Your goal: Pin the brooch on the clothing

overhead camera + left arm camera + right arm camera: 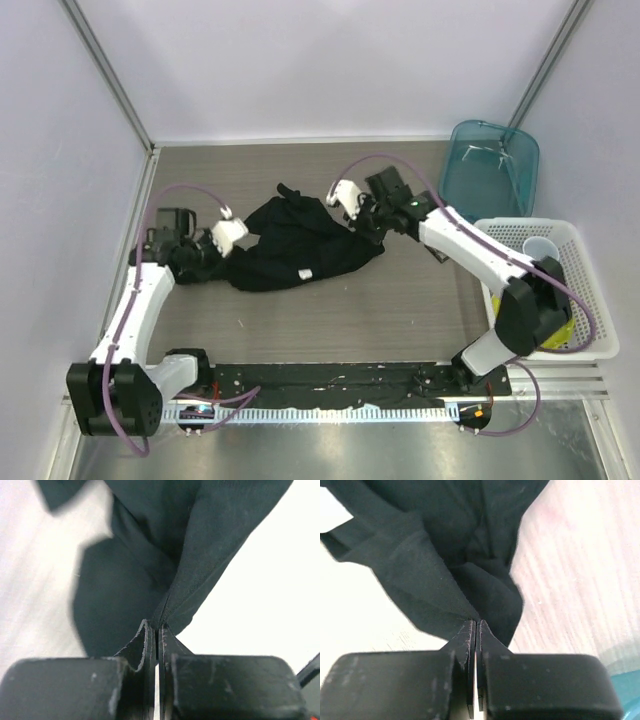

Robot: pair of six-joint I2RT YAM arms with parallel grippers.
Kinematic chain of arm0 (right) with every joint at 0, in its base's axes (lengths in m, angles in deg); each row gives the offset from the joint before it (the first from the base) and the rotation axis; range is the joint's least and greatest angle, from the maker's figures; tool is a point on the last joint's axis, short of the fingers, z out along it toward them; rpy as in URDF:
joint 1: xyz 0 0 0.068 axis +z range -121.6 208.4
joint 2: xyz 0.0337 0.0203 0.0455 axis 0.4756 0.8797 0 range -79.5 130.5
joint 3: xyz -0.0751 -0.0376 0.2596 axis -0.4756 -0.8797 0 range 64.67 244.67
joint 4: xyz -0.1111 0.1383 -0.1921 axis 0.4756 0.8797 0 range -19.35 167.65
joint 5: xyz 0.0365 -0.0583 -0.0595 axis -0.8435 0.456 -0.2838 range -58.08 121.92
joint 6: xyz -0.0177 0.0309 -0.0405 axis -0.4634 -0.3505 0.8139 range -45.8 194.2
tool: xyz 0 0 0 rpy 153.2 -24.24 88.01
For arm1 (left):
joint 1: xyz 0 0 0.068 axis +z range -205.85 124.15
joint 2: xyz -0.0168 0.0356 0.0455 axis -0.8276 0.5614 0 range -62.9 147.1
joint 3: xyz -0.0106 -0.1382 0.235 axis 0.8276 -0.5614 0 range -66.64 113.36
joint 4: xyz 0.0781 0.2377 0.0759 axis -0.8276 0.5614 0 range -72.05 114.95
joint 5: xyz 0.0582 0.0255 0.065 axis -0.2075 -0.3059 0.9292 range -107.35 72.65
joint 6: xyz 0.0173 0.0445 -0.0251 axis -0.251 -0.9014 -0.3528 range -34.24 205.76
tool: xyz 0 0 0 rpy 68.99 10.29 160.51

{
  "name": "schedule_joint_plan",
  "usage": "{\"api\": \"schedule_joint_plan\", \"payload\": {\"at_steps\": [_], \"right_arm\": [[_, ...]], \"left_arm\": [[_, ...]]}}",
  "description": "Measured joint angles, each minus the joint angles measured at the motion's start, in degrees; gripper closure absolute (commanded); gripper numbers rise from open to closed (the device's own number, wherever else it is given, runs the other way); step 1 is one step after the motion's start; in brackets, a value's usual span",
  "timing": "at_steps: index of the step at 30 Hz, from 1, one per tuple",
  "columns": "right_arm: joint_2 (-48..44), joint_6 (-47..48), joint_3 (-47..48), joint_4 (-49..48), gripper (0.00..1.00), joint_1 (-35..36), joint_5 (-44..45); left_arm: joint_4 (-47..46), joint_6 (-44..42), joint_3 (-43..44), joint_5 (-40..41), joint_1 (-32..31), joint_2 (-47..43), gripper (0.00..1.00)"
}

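Note:
The clothing [300, 245], a black T-shirt, lies crumpled in the middle of the table, its small white label [304, 273] near its front edge. My left gripper [243, 248] is at the shirt's left edge. In the left wrist view the left gripper [156, 627] is shut on a fold of the black cloth [150, 555]. My right gripper [366, 224] is at the shirt's right edge. The right wrist view shows the right gripper [476, 622] pinching the cloth [450, 570] the same way. The brooch is out of view.
A teal bin [490, 165] stands at the back right. In front of it is a white basket [590, 300] holding a white cup [540, 248]. A grey wall runs along the table's left side, close to the left arm.

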Motion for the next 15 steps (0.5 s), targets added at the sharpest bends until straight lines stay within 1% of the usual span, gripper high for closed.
{"api": "schedule_joint_plan", "payload": {"at_steps": [2,4,6,8,9,10,11,12,14,15], "right_arm": [[-3.15,-1.01,2.05,-1.01,0.99,-1.44,-3.78],[-11.74,-0.52,-1.31,-1.68,0.99,-1.73,-5.99],[-23.82,1.27,-8.24,-1.53,0.99,-0.20,-6.36],[-34.82,4.04,-15.65,-1.79,0.99,4.22,-6.12],[-38.69,5.55,-19.04,-1.97,0.99,6.51,-5.31],[-40.30,7.02,-21.92,-3.32,0.99,8.24,-4.20],[-40.54,8.85,-26.16,-5.95,0.99,9.73,-2.03],[-38.73,9.94,-28.59,-7.43,0.99,10.21,-0.42],[-30.27,10.75,-30.99,-9.46,0.99,10.43,3.96],[-23.98,10.64,-30.29,-10.25,0.99,10.40,5.75]], "left_arm": [[0.74,1.11,6.32,-3.87,1.16,-0.87,1.00],[0.17,-0.13,8.83,-7.32,2.43,-6.54,1.00],[0.79,-4.13,6.95,-9.05,2.91,-15.21,1.00],[3.23,-10.47,1.81,-9.94,2.86,-24.68,1.00],[5.07,-13.68,-1.22,-9.62,2.67,-28.52,1.00],[5.92,-15.87,-3.93,-8.96,2.60,-30.45,1.00],[6.16,-18.56,-8.13,-7.74,2.60,-31.56,1.00],[6.14,-20.22,-11.32,-6.32,2.62,-31.43,1.00],[5.92,-22.56,-17.44,-3.23,2.60,-29.03,1.00],[5.90,-22.88,-18.93,-1.92,2.58,-27.47,1.00]]}}
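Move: Both grippers already hold the clothing's near side, hanging some 8 to 10 cm above the table. The bare table to lay it on is about 7 cm back from the left hand; from the right hand it is about 9 cm back and 3 cm right. The white label lies level with the left hand, about 20 cm to its right; the clothing's far corner is about 19 cm ahead and 17 cm right of that hand. The small black box sits about 16 cm right of the right hand, level with it. Keep both grippers shut on the clothing and flick it up together, each hand about 10 cm, the left going slightly forward first. Then sweep both back towards the base and down to the bare table, ending lower than they began, the right drifting a little to its right. Tip the fingers outward on the rise and partly back on the way down, turning the left wrist clockwise and the right counter-clockwise, some 15 degrees each. ##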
